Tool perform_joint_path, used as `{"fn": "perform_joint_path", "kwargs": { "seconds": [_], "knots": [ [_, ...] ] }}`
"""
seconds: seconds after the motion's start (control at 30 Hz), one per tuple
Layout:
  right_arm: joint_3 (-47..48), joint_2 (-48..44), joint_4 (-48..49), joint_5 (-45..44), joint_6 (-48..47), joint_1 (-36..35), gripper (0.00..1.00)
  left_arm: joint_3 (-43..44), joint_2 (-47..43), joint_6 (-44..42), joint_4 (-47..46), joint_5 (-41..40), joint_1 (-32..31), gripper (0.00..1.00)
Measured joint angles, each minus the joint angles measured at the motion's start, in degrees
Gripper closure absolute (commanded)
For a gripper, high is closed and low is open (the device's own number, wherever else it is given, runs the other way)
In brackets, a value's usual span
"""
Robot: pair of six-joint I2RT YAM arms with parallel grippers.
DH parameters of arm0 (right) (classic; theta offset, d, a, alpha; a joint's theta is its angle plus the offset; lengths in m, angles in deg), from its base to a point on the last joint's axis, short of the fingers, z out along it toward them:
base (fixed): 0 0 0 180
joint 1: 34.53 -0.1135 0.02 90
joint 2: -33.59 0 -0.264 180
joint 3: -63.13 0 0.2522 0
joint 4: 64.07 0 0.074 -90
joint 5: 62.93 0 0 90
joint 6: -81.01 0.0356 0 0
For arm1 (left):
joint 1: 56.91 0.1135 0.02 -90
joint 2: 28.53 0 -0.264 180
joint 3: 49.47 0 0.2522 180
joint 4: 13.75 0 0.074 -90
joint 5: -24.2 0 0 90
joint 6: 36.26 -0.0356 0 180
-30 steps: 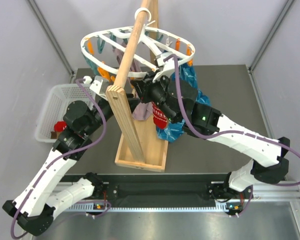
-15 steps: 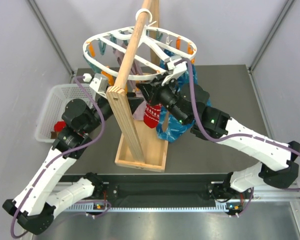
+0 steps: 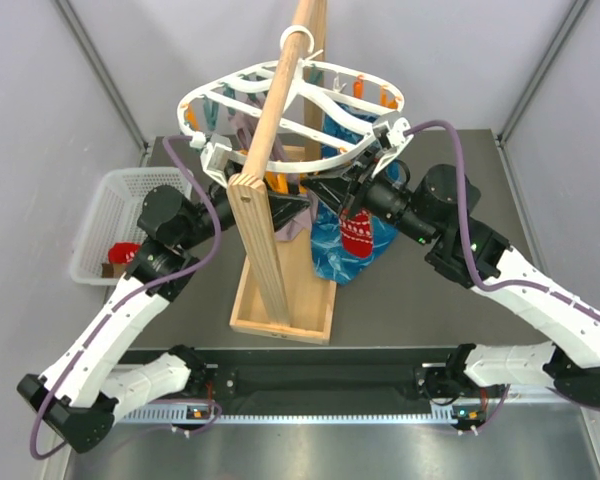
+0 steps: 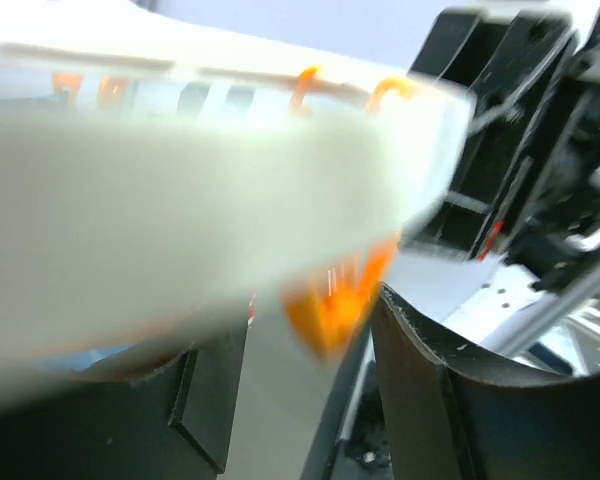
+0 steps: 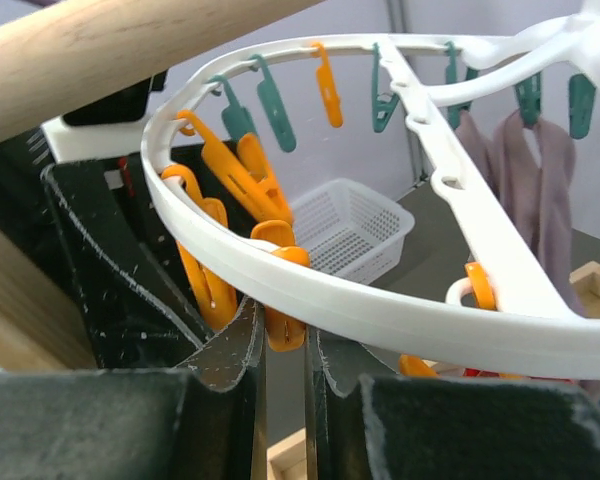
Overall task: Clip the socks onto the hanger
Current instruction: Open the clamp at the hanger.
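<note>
The hanger (image 3: pixel 325 160), a white oval ring with orange and teal pegs, hangs from a wooden pole. It also crosses the right wrist view (image 5: pixel 380 310) and blurs across the left wrist view (image 4: pixel 180 200). My right gripper (image 5: pixel 283 335) is shut on an orange peg (image 5: pixel 285 325) under the near rim; from above it (image 3: pixel 338 182) sits at that rim. A red sock (image 3: pixel 358 235) dangles just below it, its hold hidden. Mauve socks (image 5: pixel 540 190) hang from far pegs. My left gripper (image 4: pixel 310 330) stands open round a blurred orange peg (image 4: pixel 335 300), facing the right one (image 3: pixel 298 200).
The wooden stand's upright (image 3: pixel 265 250) and base tray (image 3: pixel 290 305) rise between the arms. A blue plastic bag (image 3: pixel 325 250) lies behind the red sock. The white mesh basket (image 3: pixel 105 200) at the left holds a red sock (image 3: pixel 123 250) and a brown one (image 3: pixel 110 268).
The hanger has swung right. My right gripper moved right with it, kept its jaws shut on the peg, and the red sock travelled along. The left jaws widened slightly.
</note>
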Motion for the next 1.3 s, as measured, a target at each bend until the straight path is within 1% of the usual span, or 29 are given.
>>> {"fn": "perform_joint_path", "kwargs": {
  "seconds": [0.1,0.27,0.37,0.4,0.47,0.5,0.6,0.63,0.7,0.73,0.77,0.8,0.87,0.9,1.0,1.2,1.3],
  "knots": [
    [-1.6,-0.7,0.8,4.6,0.3,0.9,1.00,0.0,1.7,2.4,-4.0,2.2,0.0,0.44],
    [-2.6,-1.4,1.5,8.6,1.3,2.5,1.00,-0.7,2.4,4.0,-6.3,2.8,0.0,0.45],
    [-2.8,-1.8,1.8,10.7,2.1,3.5,1.00,-1.1,2.4,4.6,-7.8,2.8,0.0,0.54],
    [-2.9,-1.9,1.8,11.4,2.4,3.9,1.00,-1.2,2.4,4.8,-8.3,2.8,0.0,0.60],
    [-3.2,-2.1,2.0,12.5,3.0,4.5,1.00,-1.5,2.3,5.3,-9.2,2.8,0.0,0.67],
    [-3.2,-2.1,2.1,13.1,3.3,4.9,1.00,-1.5,2.2,5.4,-9.7,3.0,-0.2,0.74],
    [-3.2,-2.1,2.5,14.4,4.3,5.4,1.00,-1.5,2.2,5.1,-10.5,3.8,-0.3,0.84],
    [-3.2,-2.1,2.6,14.7,4.6,5.5,1.00,-1.5,2.2,4.9,-10.8,4.1,-0.3,0.90],
    [-3.2,-2.1,2.8,15.0,5.1,5.6,1.00,-1.5,2.4,5.2,-11.2,4.4,-0.3,0.97],
    [-3.2,-2.1,3.0,15.0,5.5,5.6,1.00,-1.5,2.5,5.3,-11.5,4.6,-0.3,1.00],
    [-3.2,-2.0,3.1,15.0,5.7,5.6,0.99,-1.5,2.6,5.4,-11.9,4.8,-0.3,1.00],
    [-3.2,-2.0,3.1,15.0,6.0,5.6,0.90,-1.5,2.6,5.5,-12.1,5.0,-0.2,1.00],
    [-3.1,-1.9,3.1,14.8,6.6,5.6,0.79,-1.5,2.6,5.4,-12.2,5.1,-0.2,1.00],
    [-2.8,-1.7,2.7,14.5,7.0,5.6,0.70,-1.5,2.6,5.1,-12.1,4.9,-0.2,1.00],
    [-1.3,-1.1,-0.1,12.5,7.3,5.6,0.56,-1.4,2.3,3.4,-10.7,2.9,-0.3,1.00],
    [2.3,0.0,-7.7,4.3,7.4,3.8,0.42,-1.4,0.0,-3.9,-4.6,-3.5,-0.8,1.00],
    [6.5,1.9,-11.3,-1.2,6.4,0.8,0.39,-1.4,-0.3,-7.1,-3.1,-5.8,-1.0,1.00]
  ]
}}
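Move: Between the right hand's fingertips the orange clamp is already pinched, under the hanger's near rim. The clamp lies about 2 cm to the right of the left hand's point, 1 cm ahead and 2 cm higher. From the right hand, an empty clamp hangs about 3 cm to the left, level in reach and height, and the red sock some 8 cm to the right, 4 cm ahead and 8 cm lower. Closing on the orange clamp, the left hand shifts about 1 cm to the right and 1.5 cm up until its fingers pinch it, while the right hand keeps its grip, easing back 1.5 cm and swivelling some 10 degrees counter-clockwise. Then the right fingers open wide and let go, the hand going forward and down and swivelling back; the left, still pinching, moves about 2.5 cm forward and slightly left. ##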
